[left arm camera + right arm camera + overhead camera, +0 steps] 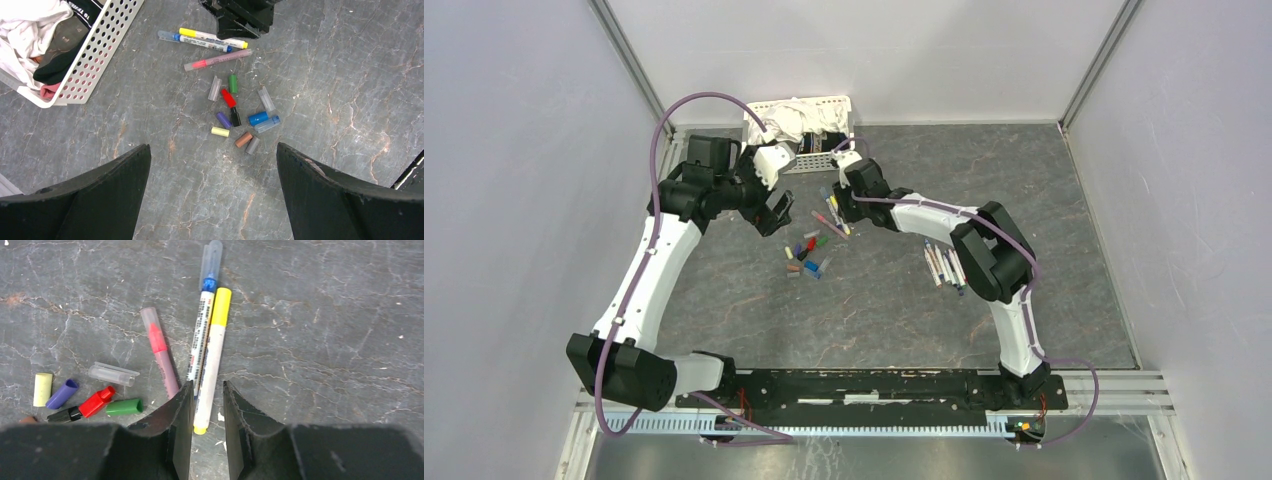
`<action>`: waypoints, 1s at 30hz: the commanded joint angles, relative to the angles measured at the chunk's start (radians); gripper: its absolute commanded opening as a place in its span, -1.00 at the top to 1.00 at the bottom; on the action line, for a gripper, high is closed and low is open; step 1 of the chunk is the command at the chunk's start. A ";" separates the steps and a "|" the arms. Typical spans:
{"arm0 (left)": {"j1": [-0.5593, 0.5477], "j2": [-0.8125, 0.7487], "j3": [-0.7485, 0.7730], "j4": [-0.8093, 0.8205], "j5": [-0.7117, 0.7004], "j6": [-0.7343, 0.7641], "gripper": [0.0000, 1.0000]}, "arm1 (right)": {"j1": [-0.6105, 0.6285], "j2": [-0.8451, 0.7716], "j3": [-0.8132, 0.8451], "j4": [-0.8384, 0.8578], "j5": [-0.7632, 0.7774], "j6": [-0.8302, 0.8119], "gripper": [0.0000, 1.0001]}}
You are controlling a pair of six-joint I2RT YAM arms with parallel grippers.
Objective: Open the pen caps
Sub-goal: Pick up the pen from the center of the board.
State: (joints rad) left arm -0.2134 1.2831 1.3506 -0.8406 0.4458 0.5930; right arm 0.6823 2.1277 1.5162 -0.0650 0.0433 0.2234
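Three capped pens lie side by side: a yellow pen [212, 355], a blue pen [202, 330] and a pink pen [161, 352]. My right gripper [207, 387] is low over them, its jaws narrowly apart on either side of the yellow pen's tail end, with a gap showing beside the pen. Loose pen caps [235, 117] lie in a small pile, among them green [233, 83], red [228, 98], purple [223, 120] and pale yellow [220, 131]. My left gripper [214, 155] hangs wide open and empty above the table just beyond the pile.
A white slotted basket [834, 103] of cloths stands at the back, close to both wrists. Several uncapped pens [944, 265] lie in a bunch beside the right arm's elbow. Grey walls close in the left, right and back sides.
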 commanded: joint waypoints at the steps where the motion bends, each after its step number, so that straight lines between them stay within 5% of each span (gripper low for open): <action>1: 0.002 0.000 -0.001 -0.010 0.023 0.030 -1.00 | 0.007 0.035 0.043 0.008 -0.005 0.016 0.36; 14: 0.002 0.000 -0.004 -0.015 0.027 0.038 -1.00 | 0.009 0.084 0.008 -0.031 0.037 -0.019 0.44; 18: 0.002 0.006 -0.007 -0.023 0.034 0.042 -1.00 | 0.009 0.037 -0.070 -0.009 0.069 -0.043 0.70; 21: 0.002 0.012 -0.021 -0.027 0.050 0.051 -1.00 | 0.007 -0.022 -0.157 0.027 0.063 -0.060 1.00; 27: 0.001 0.037 -0.089 -0.063 0.151 0.187 -1.00 | -0.032 -0.261 -0.369 0.145 -0.038 -0.059 1.00; 30: -0.002 0.057 -0.115 -0.093 0.214 0.278 -1.00 | -0.045 -0.377 -0.439 0.163 -0.208 -0.075 1.00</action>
State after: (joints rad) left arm -0.2138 1.3182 1.2636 -0.8860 0.5415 0.7074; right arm 0.6590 1.9156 1.1313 0.0284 0.0113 0.1738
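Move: The yellow-capped pen lies almost under the right hand, its middle about 1 cm ahead, 1 cm left and 4 cm below. Close against it is the blue pen, 3 cm ahead and 4 cm left of the hand; the pink pen lies 1 cm back, 4 cm left, and the green cap 6 cm back, 5 cm left. From the left hand, the yellow-capped pen is roughly 12 cm ahead, 15 cm right and 23 cm down. The yellow-capped pen is pinched near its middle by the right hand, which first sinks some 3.5 cm with its narrowly open fingers over the barrel and shuts them there. Staying low, the right hand then takes the pen about 6 cm back and 6 cm right, away from the blue and pink pens, rising slightly at the end. Late on, the open, empty left hand drops some 4.5 cm, easing back. ##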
